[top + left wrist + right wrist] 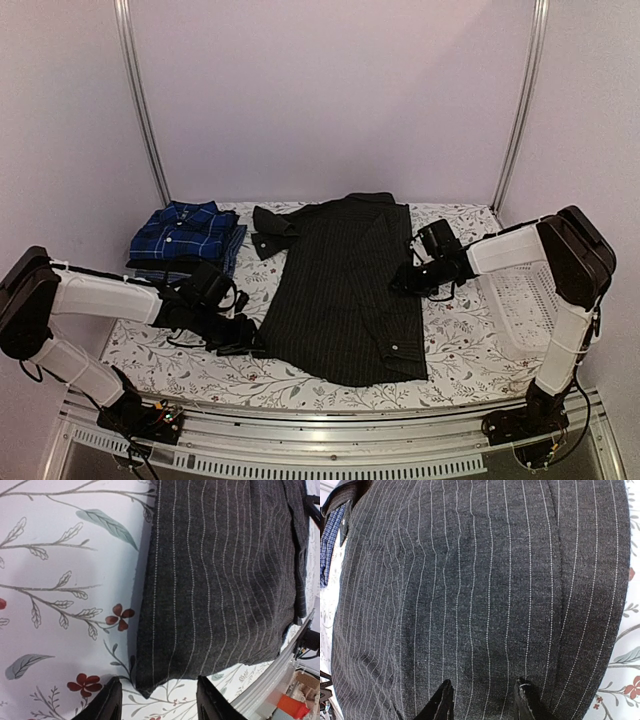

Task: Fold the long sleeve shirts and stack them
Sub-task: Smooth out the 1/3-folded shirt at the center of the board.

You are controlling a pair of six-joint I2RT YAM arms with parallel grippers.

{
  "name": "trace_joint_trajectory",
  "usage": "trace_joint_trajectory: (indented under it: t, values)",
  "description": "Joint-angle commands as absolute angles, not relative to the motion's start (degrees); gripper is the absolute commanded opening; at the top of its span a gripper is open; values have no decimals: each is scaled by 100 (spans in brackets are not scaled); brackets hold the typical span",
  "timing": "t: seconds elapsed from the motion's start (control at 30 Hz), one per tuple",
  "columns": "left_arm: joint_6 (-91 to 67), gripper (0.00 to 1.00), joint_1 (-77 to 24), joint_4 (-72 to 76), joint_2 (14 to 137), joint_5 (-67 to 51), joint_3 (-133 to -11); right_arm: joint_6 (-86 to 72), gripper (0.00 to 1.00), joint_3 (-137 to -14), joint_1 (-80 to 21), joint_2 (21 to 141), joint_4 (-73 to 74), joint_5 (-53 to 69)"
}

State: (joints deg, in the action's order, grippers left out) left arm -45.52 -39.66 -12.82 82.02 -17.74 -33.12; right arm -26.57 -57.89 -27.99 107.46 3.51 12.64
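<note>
A black pinstriped shirt lies flat in the middle of the table, collar at the back. It fills most of the right wrist view and covers about the right half of the left wrist view. A folded blue-and-navy plaid shirt lies on a dark folded shirt at the back left. My left gripper is open and empty, its fingertips on either side of the shirt's near left hem corner. My right gripper is open and empty just above the shirt's right side, fingertips over the cloth.
A white mesh basket stands at the right edge under the right arm. The floral tablecloth covers the table. The metal front rail runs along the near edge. The shirt's left sleeve lies bunched near the plaid stack.
</note>
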Motion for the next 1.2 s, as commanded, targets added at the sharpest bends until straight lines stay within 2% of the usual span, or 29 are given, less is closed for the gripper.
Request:
trace_joint_trajectory:
  t: [0.0, 0.17, 0.3, 0.5, 0.6, 0.87, 1.17]
  values:
    - [-4614, 51, -4027, -1318, 8241, -1421, -3333, -2328, 40, -5845, -2883, 10496, 863, 975]
    - [-4540, 49, -4046, -1121, 8474, -1597, -3373, -2210, 43, -5690, -3490, 9772, 1133, 608]
    - [-4404, 44, -4162, -889, 8680, -1854, -3457, -2197, 46, -5537, -4243, 9362, 1267, 274]
    - [-4349, 10, -4300, -960, 8621, -2378, -3772, -2273, 47, -5471, -5099, 9140, 1452, 94]
    - [-4370, 1, -4339, -1157, 8400, -2724, -4187, -2247, 47, -5429, -5531, 9012, 1441, 53]
    - [-4613, 0, -4377, -1396, 8569, -3249, -5431, -2309, 52, -5008, -6017, 8625, 1290, -159]
    - [-5423, 0, -4106, -552, 9251, -3670, -6130, -2420, 68, -4940, -6391, 8398, 1086, -357]
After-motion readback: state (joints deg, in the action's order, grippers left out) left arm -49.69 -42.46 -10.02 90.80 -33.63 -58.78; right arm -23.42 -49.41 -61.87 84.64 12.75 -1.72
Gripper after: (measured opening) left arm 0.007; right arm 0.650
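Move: The shirt's near-left corner lies almost between the left hand's open fingers, about 2 cm to its right and 1 cm below. From that hand, the left sleeve sticks out some 33 cm ahead and 2 cm right, and the blue plaid stack is about 30 cm ahead, 18 cm left. The right hand is low on the shirt's far right part; the near hem's middle is roughly 26 cm back and 11 cm left of it, and the folded sleeve's cuff 16 cm back, 1 cm left. The left hand edges a couple of centimetres right, shuts its fingers on the shirt's near-left corner and then carries it up about 13 cm while swinging on to the right, some 12 cm in all with a little forward, the fingers tilting outward to point more to the right. Meanwhile the right hand comes up off the shirt and sweeps back some 19 cm and left 10 cm towards the near hem, turning nearly 30 degrees counter-clockwise and opening its fingers wider, to end above the cloth just left of the cuff. ##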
